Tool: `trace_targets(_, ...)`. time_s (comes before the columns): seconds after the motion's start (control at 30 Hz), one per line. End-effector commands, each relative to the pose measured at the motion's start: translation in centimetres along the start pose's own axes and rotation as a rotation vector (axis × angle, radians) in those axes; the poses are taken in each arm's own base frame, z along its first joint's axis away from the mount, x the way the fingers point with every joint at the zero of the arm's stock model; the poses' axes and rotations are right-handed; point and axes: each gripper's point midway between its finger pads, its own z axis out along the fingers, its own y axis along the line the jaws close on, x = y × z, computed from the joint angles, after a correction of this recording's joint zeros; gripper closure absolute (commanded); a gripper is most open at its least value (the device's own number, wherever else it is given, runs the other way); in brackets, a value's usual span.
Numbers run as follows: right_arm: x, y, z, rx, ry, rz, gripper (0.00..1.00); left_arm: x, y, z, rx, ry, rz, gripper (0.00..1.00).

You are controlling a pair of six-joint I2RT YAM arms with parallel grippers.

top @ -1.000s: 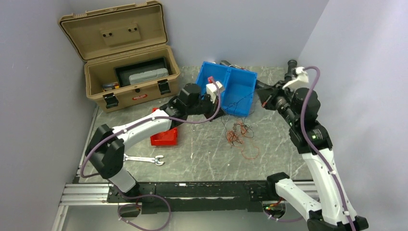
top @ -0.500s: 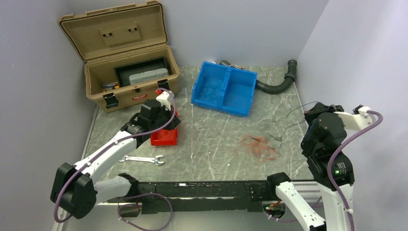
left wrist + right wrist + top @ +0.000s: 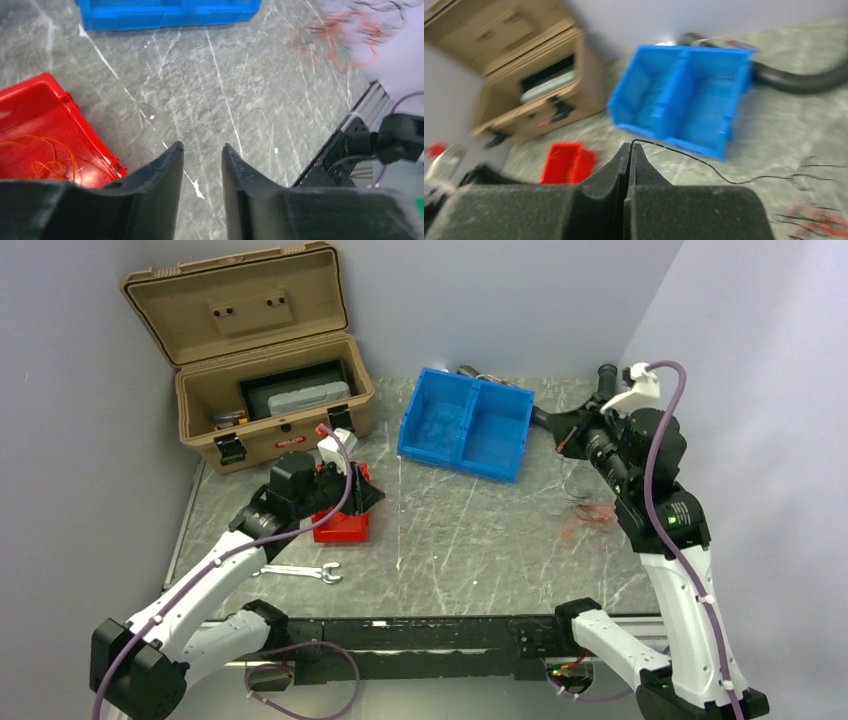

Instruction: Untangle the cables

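A loose bunch of orange-red cables [image 3: 594, 515] hangs in the air at the right, under my raised right arm; the left wrist view shows this bunch [image 3: 345, 35] far off. My right gripper [image 3: 630, 145] is shut on a thin black cable [image 3: 704, 167], which trails down to the bunch [image 3: 819, 220]. In the top view the right gripper [image 3: 557, 437] hangs beside the blue bin. A coil of orange cable [image 3: 47, 162] rests inside the red bin [image 3: 30, 100]. My left gripper [image 3: 202, 146] is open and holds nothing, just right of that bin [image 3: 340, 528].
A blue two-compartment bin [image 3: 468, 425] stands at the back centre. An open tan toolbox [image 3: 270, 390] sits at the back left. A wrench [image 3: 300, 571] lies near the front left. A black ribbed hose [image 3: 560, 423] curls at the back right.
My left gripper has opened beside the red bin. The right arm has swung out and back with the black cable, and the orange-red bunch has moved to the right.
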Motion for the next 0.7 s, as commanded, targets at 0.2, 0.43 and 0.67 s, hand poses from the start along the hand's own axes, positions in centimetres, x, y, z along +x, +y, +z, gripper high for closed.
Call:
trace_targets(0.2,-0.3,11.1,-3.0,-0.625,0.114,-0.074,1.0,-3.7,-4.8,-3.6,0.203,-0.189,0.171,0.09)
trace_targets(0.43,2.3,10.2,-1.3,-0.601,0.18,-0.036,1.0,-5.0,-5.0,-4.1,0.185,-0.205,0.204,0.06)
trace_targets(0.67,7.3,8.4,0.3,-0.568,0.325,-0.018,1.0,-5.0,-6.1,-3.4,0.253,-0.195,0.217,0.06)
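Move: The right fingers already pinch a black cable; its black-and-orange tangle hangs swung out, about 11 cm right of them, 2 cm back and some 28 cm below. The blue box's middle is about 20 cm ahead, 13 cm left and 37 cm below that hand. From the left hand the tangle is roughly level forward, 44 cm right and 10 cm lower, while the red box sits about 5 cm ahead, 9 cm left, 19 cm below. Keeping its pinch on the black cable, the right hand sweeps left about 10 cm towards the left arm, turning some 35 degrees counter-clockwise; it rises slightly on the way, then sinks again. The empty left hand lifts about 5 cm while drawing back a little, tips its fingers up and spreads them from partly open to nearly full width. ##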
